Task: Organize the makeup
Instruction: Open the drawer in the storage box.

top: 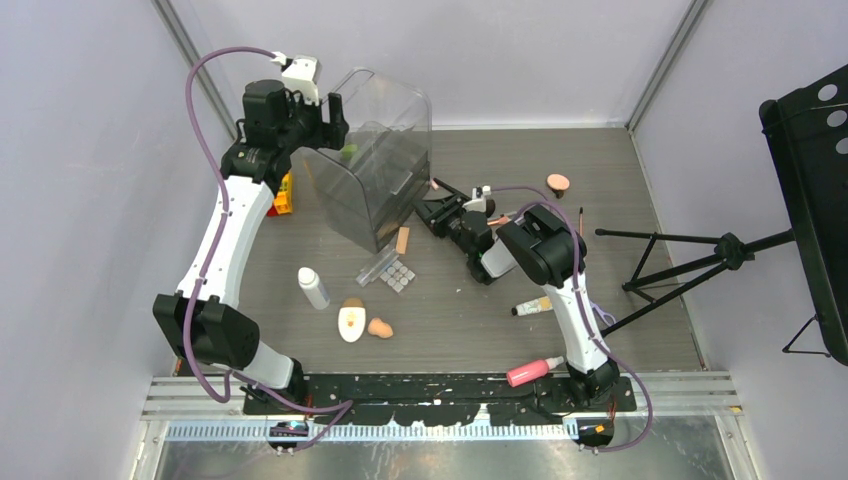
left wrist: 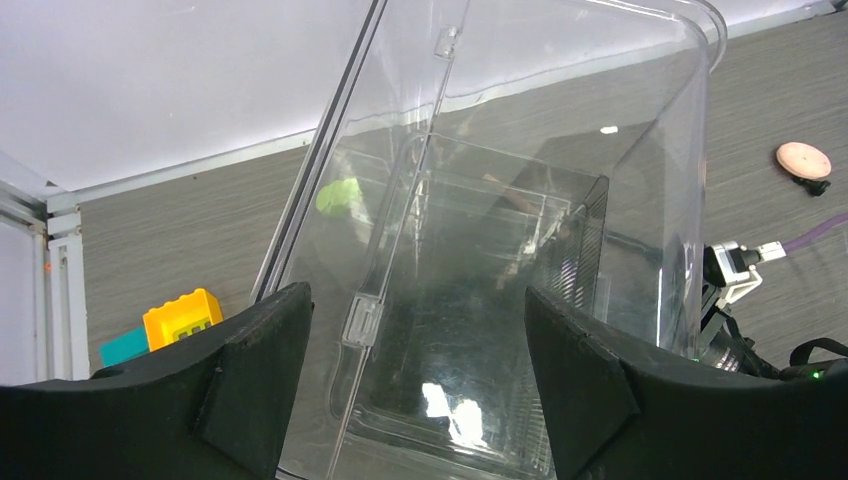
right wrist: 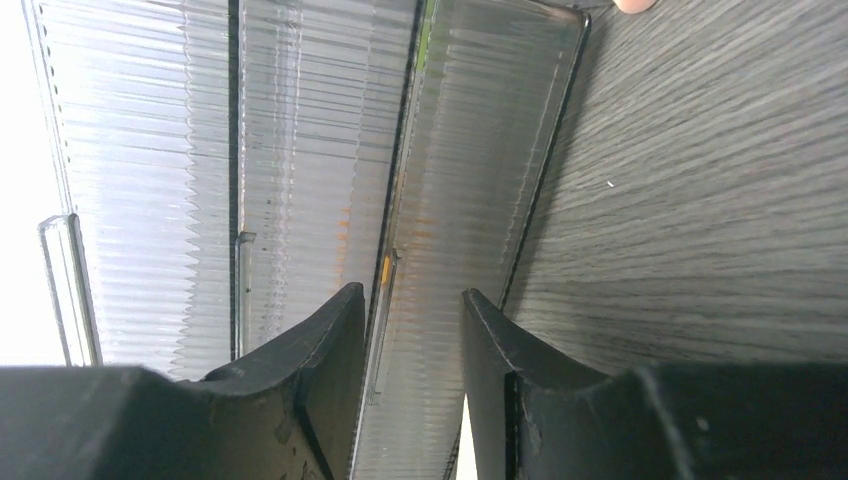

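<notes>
The makeup lies loose on the table: a white bottle [top: 313, 288], a white oval compact [top: 351, 322], a peach sponge [top: 380, 328], a square-pan palette [top: 398, 275], a cream tube [top: 532, 306], a pink bottle [top: 535, 372] and a peach puff [top: 558, 183] [left wrist: 803, 160]. My left gripper [top: 325, 118] [left wrist: 415, 300] is open at the upper left of the clear case [top: 385, 150] [left wrist: 500, 200], with nothing between its fingers. My right gripper [top: 437, 212] [right wrist: 410, 295] stands narrowly open against the case's ribbed drawer front [right wrist: 480, 150], its fingers either side of a thin clear ridge.
Yellow and teal toy bricks [top: 284, 192] [left wrist: 180, 315] sit left of the case. Something green [left wrist: 340, 195] shows inside it. A black tripod [top: 700, 250] and a black stand [top: 810, 200] occupy the right side. Pale walls close the table on three sides.
</notes>
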Robot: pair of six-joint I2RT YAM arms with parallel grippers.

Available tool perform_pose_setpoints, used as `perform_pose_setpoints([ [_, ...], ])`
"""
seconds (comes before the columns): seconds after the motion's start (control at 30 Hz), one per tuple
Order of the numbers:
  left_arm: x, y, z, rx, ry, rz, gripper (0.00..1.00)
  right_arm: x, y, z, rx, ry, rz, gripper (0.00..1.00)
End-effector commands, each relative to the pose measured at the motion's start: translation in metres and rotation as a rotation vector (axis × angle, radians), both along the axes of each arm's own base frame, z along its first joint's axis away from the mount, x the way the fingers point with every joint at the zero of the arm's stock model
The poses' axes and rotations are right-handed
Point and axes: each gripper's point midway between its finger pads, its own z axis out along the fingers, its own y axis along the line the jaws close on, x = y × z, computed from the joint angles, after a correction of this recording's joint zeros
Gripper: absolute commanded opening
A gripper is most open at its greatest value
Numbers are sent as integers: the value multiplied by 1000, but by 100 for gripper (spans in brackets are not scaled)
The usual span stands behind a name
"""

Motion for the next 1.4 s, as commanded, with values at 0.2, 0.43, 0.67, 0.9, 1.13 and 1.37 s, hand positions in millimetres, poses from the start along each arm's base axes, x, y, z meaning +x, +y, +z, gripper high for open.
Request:
perform_pose_setpoints([
  [0.2, -14, 12, -36, 47, 122, 44, 80, 5, 32, 26, 17, -77, 77, 45],
  [0.43, -16, 17, -36, 64, 118, 60, 80, 3, 51, 22, -10, -69, 114, 45],
  [0.67, -19, 25, -33, 101, 95, 88, 81, 0, 69, 17, -18, -61, 142, 41],
  [0.9, -18, 25, -33, 98, 96, 85, 81, 2, 69, 16, -5, -66, 136, 35],
  [1.13, -17, 24, -34, 96, 98, 82, 81, 4, 73, 26, 31, -85, 144, 32],
  [1.37, -17, 23, -36, 96, 104, 80, 81, 5, 73, 27, 39, -84, 142, 4],
])
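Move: The lower drawer's handle on the storage box lies about 3 cm ahead of the right hand and 2 cm to its left, nearly at its height. The black brush lies some 9 cm to that hand's right and 2 cm farther out; the peach block is 8 cm back and 4 cm left, both about 5 cm lower. From the left hand the handle lies roughly 13 cm right, about level ahead, and 28 cm below. Right hand pushes about 6 cm left against the drawer front, closing on the handle; left hand shifts 2 cm left. ##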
